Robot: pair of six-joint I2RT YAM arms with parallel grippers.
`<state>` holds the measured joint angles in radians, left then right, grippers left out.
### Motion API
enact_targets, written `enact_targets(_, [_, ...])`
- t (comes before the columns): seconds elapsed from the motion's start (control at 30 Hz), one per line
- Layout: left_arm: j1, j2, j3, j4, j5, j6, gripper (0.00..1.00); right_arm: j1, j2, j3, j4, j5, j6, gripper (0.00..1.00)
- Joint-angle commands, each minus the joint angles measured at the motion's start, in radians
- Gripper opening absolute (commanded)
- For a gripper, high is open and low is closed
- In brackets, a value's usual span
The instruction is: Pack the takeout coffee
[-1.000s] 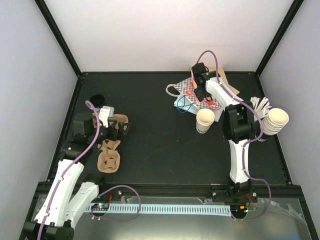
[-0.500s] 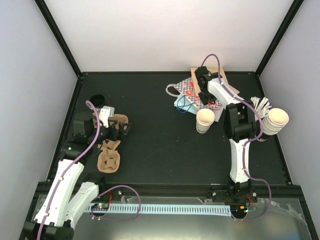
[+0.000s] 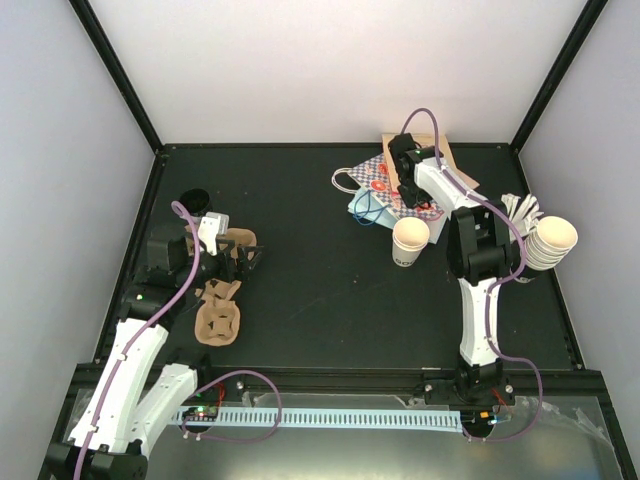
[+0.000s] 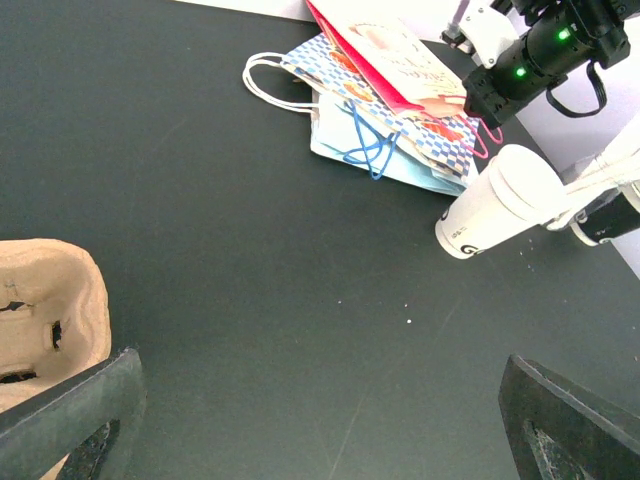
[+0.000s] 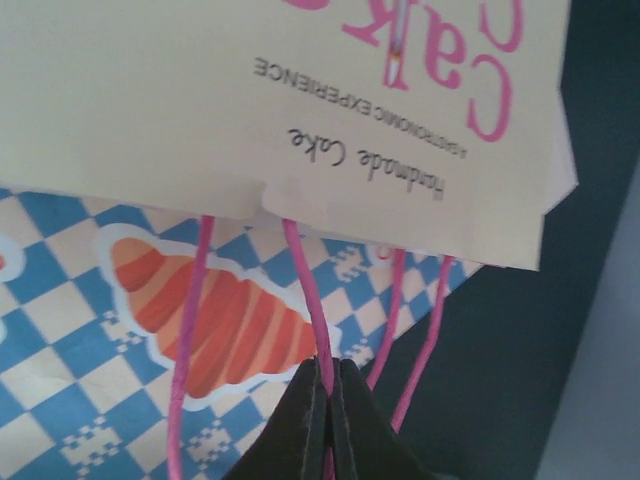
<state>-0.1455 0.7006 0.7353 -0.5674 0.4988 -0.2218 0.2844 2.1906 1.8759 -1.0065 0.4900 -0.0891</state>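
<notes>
The takeout coffee (image 3: 410,240) is a small white paper cup with dark print, standing just in front of a pile of flat paper bags; the left wrist view shows it too (image 4: 497,203). My right gripper (image 3: 406,184) is over the pile. Its jaws (image 5: 330,375) are shut on one pink cord handle (image 5: 308,290) of the cream bag with pink lettering (image 5: 250,90). My left gripper (image 3: 243,255) hovers at the table's left, wide open (image 4: 320,400) with nothing between its fingers.
A blue-checked bag (image 3: 372,205) lies under the pink-lettered one. A stack of nested cream cups (image 3: 550,243) stands at the right edge. A small black cup (image 3: 194,199) stands far left, and a brown cardboard cup carrier (image 3: 218,318) lies by my left gripper.
My right gripper has shifted slightly along the bag pile and closed its jaws onto the pink handle. The left arm has not moved.
</notes>
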Motion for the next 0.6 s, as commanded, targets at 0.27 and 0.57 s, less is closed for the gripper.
enact_targets(0.27, [-0.006,-0.003,0.002,0.02,-0.007,0.009,0.99,-0.001,-0.154,0.123,0.075,0.274,-0.012,0.01])
enact_targets(0.57, [-0.008,-0.011,0.003,0.021,-0.012,0.008,0.99,0.081,-0.252,0.231,0.06,0.303,-0.08,0.01])
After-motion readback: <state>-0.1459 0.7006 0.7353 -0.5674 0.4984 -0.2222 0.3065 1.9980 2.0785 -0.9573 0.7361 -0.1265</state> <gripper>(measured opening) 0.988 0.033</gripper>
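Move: Just ahead of the right hand, whose shut fingers already hold its pink cord handle, lies the tan cake bag: its middle is about 10 cm farther out, 1 cm left and 4 cm lower. The checked bag under it centres some 5 cm ahead, 5 cm left and 5 cm below the hand. The white coffee cup stands about 11 cm back and 5 cm left, slightly lower. From the idle left hand the cake bag is roughly 34 cm ahead, 51 cm right and 20 cm below. Hoisting the cake bag by its pink handle, the right hand rises almost straight up, slowly at first and then fast, about 19 cm in all, drifting only a couple of centimetres forward and right. On the way the wrist tips the fingers up and outward by some 25 to 30 degrees; they stay shut and keep pinching the cord. ##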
